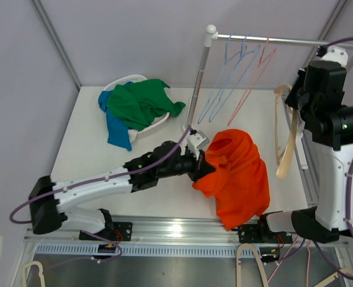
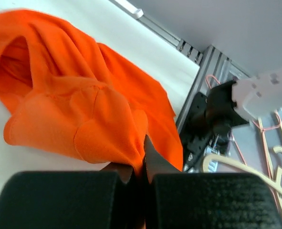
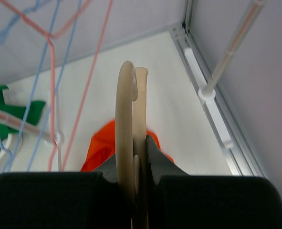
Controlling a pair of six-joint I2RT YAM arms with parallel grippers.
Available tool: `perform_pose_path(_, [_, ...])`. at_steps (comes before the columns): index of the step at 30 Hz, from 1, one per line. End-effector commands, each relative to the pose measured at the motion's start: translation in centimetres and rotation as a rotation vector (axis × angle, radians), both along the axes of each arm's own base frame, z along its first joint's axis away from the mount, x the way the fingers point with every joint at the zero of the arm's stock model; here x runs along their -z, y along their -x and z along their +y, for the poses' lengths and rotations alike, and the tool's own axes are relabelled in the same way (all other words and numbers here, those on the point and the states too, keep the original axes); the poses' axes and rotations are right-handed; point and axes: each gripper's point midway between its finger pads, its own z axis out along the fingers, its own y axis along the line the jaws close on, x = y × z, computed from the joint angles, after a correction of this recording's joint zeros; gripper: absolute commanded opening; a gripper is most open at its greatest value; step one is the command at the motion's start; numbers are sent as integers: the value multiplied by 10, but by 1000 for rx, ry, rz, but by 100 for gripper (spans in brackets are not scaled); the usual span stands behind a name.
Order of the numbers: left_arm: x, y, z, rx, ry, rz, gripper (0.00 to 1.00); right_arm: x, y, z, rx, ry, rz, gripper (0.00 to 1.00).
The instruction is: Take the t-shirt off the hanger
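Note:
The orange t-shirt (image 1: pixel 239 173) lies crumpled on the white table (image 1: pixel 86 143), off the hanger, its lower part draped over the front edge. My left gripper (image 1: pixel 202 167) is shut on a fold of the shirt (image 2: pixel 107 138) at its left side. My right gripper (image 1: pixel 295 104) is raised at the right and is shut on the cream hanger (image 1: pixel 286 143), which hangs bare below it. In the right wrist view the hanger (image 3: pixel 131 124) stands between the jaws, with the shirt (image 3: pixel 100 148) below.
A clothes rail (image 1: pixel 272 40) with blue and pink wire hangers (image 1: pixel 236 78) stands at the back. A white basket (image 1: pixel 137 113) with green and blue clothes sits back left. More cream hangers (image 1: pixel 248 257) lie below the front edge.

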Motion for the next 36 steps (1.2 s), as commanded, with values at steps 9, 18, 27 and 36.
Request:
perform_pose_path(9, [-198, -41, 120, -156, 158, -234, 1, -75, -94, -12, -67, 32, -317, 0])
perform_pose_path(18, [-322, -120, 216, -558, 239, -447, 1, -85, -132, -35, -65, 32, -354, 0])
perform_pose_path(27, [-425, -222, 240, -608, 435, -709, 1, -50, -164, -33, -92, -4, -291, 0])
perform_pose_path(36, [-416, -309, 267, -607, 584, -679, 1, -41, -186, -35, -99, 13, -273, 0])
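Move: About 30 cm ahead and 31 cm to the left of the left hand, some 16 cm lower, is the white basket heaped with clothes; the rack's left foot stands 20 cm ahead, 6 cm left and 23 cm below that hand. For the right hand, the rail crosses roughly 22 cm straight ahead, 6 cm higher. The pink hanger is 20 cm ahead, 14 cm left and 7 cm below the right hand, the blue hangers 8 cm farther left. Swinging the already freed orange t-shirt high over to the basket, the left hand keeps it pinched and climbs some 40 cm, going left, then more forward, fingers turning counter-clockwise and tipping up, and dips slightly last. The right hand, still gripping the empty wooden hanger, reaches some 18 cm forward to the rail, rising, then settling a few centimetres to hook it over. ##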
